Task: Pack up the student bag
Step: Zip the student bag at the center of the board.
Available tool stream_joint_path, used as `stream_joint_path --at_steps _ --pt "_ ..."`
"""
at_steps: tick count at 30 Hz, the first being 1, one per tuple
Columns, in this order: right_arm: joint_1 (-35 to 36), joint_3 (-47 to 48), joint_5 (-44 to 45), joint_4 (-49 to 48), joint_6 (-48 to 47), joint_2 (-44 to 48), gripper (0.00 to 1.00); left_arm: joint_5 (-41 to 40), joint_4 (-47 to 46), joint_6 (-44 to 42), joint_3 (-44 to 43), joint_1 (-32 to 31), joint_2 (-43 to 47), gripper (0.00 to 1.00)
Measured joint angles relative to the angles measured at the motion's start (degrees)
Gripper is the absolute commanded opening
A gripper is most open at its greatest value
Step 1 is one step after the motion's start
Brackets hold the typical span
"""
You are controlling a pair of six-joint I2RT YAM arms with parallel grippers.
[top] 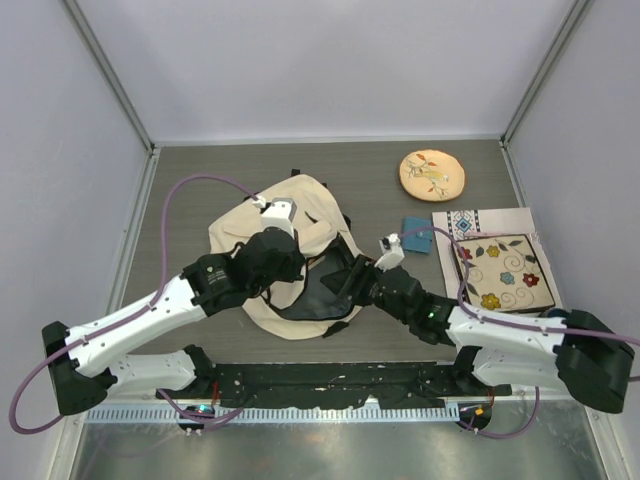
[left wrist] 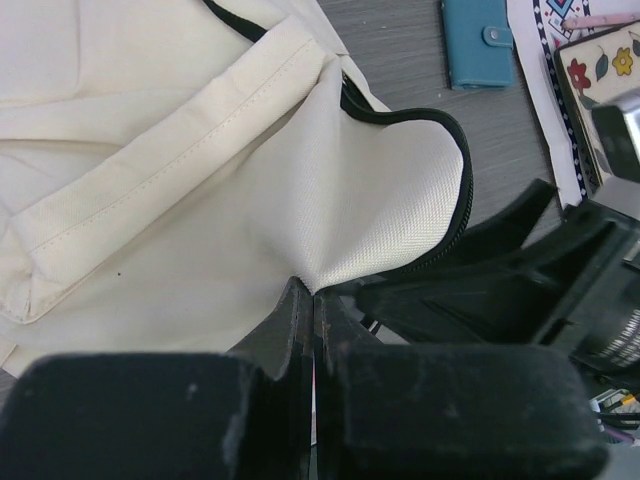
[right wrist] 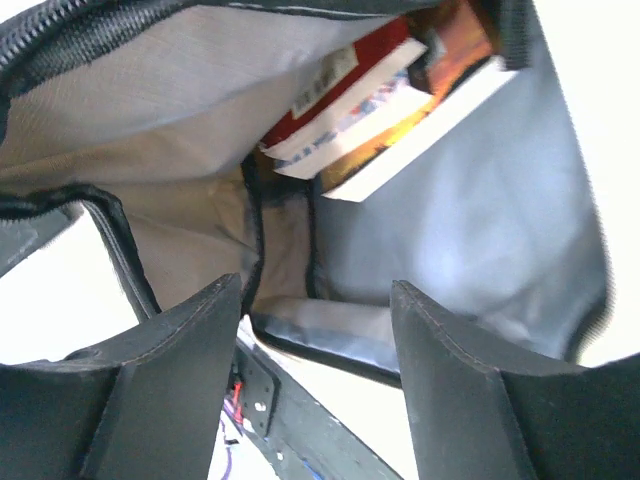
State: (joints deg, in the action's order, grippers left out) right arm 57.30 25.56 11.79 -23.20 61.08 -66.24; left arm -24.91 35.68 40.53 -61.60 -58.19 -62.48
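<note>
The cream student bag (top: 300, 200) lies in the middle of the table with its dark zipped mouth facing the right arm. My left gripper (top: 300, 268) is shut on the bag's cream fabric beside the zipper rim (left wrist: 455, 130), and the cloth rises from its fingertips (left wrist: 315, 295). My right gripper (top: 345, 283) is open at the bag's mouth, nothing between its fingers (right wrist: 190, 340). Past them I see the grey lining (right wrist: 480, 220), and three books (right wrist: 390, 110) lie deep inside the bag.
A teal wallet (top: 417, 236) lies on the table right of the bag, also in the left wrist view (left wrist: 478, 40). A round tan embroidered disc (top: 432, 173) sits at the back right. A floral patterned mat (top: 503, 265) lies on the right.
</note>
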Motion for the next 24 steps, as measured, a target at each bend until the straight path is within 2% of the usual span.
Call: stream_joint_path --at_steps 5,10,13,19,24 --pt "0.4 -3.0 4.8 13.1 -0.5 10.5 0.54 0.3 -1.0 0.2 1.0 0.2 0.0 0.0" --pt "0.5 -5.0 9.0 23.3 -0.1 15.7 0.45 0.8 -1.7 0.9 1.4 0.2 0.0 0.0" --pt "0.5 -6.3 10.2 25.5 0.1 16.2 0.41 1.0 -2.0 1.0 1.6 0.2 -0.4 0.0" --pt "0.5 -6.6 11.0 25.9 -0.2 11.7 0.39 1.6 -2.1 1.0 1.7 0.2 -0.8 0.0" --pt "0.5 -6.6 10.9 22.7 -1.4 8.5 0.38 2.0 -2.4 1.0 1.9 0.2 -0.8 0.0"
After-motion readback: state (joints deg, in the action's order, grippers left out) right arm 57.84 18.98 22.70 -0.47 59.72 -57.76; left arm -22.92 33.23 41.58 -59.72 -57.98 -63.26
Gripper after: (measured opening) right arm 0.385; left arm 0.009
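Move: The bag's right-hand opening rim lies roughly 9 cm to the right hand's right, 2 cm back and 10 cm below. The left gripper's pinched flap is about 8 cm left, 3 cm back and 8 cm above the right hand. The black strap end sits some 9 cm back, no sideways offset, 14 cm down; the blue wallet is 13 cm ahead, 21 cm right. From the left hand, the rim is 17 cm right, 1 cm ahead, 18 cm below. Keeping its pinch on the cream flap, the left gripper eases down about a centimetre. The right hand swings some 9 cm right, out from over the bag's mouth, and sinks about as far to the right-hand rim, its left side dipping by roughly 20 degrees. Its fingers narrow but stay partly open, coming close about the rim; contact can't be made out. ##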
